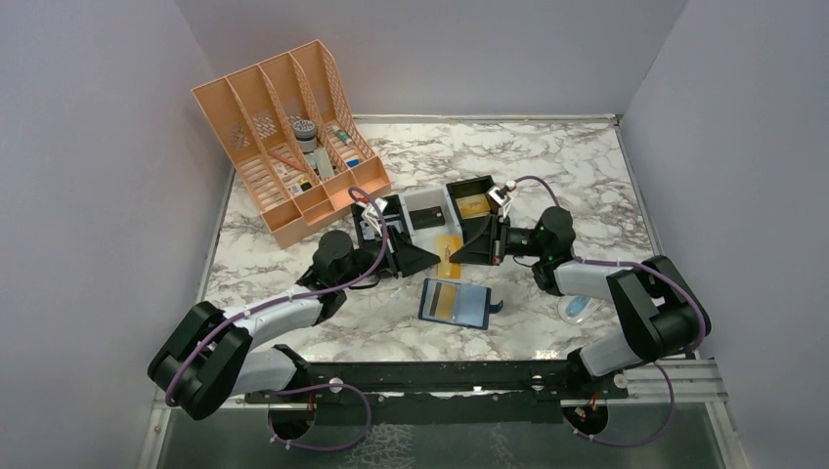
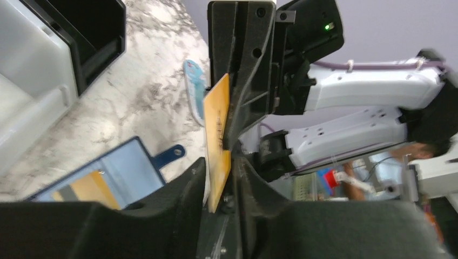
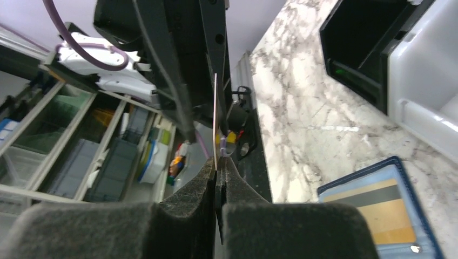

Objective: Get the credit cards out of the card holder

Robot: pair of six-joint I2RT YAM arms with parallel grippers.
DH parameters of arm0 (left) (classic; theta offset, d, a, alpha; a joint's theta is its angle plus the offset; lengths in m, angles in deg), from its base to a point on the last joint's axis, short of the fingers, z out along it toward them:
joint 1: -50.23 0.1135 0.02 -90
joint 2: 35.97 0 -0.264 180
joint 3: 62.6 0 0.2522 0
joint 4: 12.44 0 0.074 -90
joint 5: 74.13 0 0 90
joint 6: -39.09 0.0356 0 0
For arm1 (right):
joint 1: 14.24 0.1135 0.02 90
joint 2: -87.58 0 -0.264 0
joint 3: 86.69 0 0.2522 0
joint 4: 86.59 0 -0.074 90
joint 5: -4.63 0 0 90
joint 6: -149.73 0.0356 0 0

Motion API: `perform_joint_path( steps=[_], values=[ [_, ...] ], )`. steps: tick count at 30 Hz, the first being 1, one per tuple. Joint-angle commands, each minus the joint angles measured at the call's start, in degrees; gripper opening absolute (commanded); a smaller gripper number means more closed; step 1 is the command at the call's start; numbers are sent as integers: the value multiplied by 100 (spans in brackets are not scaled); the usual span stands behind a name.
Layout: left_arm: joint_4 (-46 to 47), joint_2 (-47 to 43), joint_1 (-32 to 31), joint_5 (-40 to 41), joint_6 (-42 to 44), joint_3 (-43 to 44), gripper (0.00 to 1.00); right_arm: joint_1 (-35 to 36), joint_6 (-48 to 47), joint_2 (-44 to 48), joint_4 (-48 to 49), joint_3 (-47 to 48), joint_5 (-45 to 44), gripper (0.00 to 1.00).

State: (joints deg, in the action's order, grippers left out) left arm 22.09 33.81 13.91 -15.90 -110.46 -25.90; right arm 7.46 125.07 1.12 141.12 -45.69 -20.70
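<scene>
A gold-tan credit card point(image 1: 449, 256) hangs above the table between both grippers. My right gripper point(image 3: 217, 167) is shut on it; the card point(image 3: 215, 118) shows edge-on there. My left gripper point(image 2: 219, 162) has its jaws slightly apart around the card point(image 2: 217, 135), with a thin gap at one finger, so it stands open. In the top view the left gripper point(image 1: 428, 257) and the right gripper point(image 1: 469, 251) face each other. The card holder point(image 1: 456, 303) lies open on the table just in front, with another gold-and-grey card point(image 3: 381, 210) in its pocket. The holder's strap tab point(image 2: 172, 155) points right.
An orange slotted file rack point(image 1: 283, 147) stands at the back left. Black and white box trays point(image 1: 427, 209) sit behind the grippers, near the table's middle. A small blue-and-white object point(image 1: 577, 310) lies by the right arm.
</scene>
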Motion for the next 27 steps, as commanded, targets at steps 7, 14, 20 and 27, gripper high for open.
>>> perform_joint_path(
  steps=[7, 14, 20, 27],
  values=[
    [-753, -609, 37, 600, 344, -249, 99, -90, -2970, 1353, -4006, 619, -2621, 1],
    [-2060, -1063, 35, 1163, 799, -139, 99, -89, -4120, 1810, -5086, 942, -5410, 1],
    [-2575, -1119, 32, 1302, 1006, -12, 99, -50, -5722, 957, -6002, 2087, -6263, 1],
    [-3511, -1496, 37, 1677, 1285, 146, 99, 78, -7749, 699, -3846, 1459, -6090, 1]
  ],
)
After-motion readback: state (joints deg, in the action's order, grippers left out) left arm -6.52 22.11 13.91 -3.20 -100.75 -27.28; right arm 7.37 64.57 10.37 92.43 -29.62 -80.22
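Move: The yellow card stands between the two facing grippers, pinched by the right and barely by the left, some 2 cm to the left hand's right. From the right hand, the right black compartment lies about 20 cm ahead, 7 cm right and 13 cm below; the white compartment is 17 cm ahead and 4 cm left, the card holder 3 cm back and 1 cm right, 15 cm below. From the left hand, that black compartment lies roughly 21 cm ahead, 10 cm right, 14 cm down. The left fingers open wide and let go of the card while the right keeps its pinch and carries it quickly forward about 17 cm and right 10, towards the right black compartment, sinking slightly at the end. The right wrist swings clockwise and rolls, bringing its fingers from pointing left to forward and somewhat down. The left hand backs off down and to its left, about 7 cm. ##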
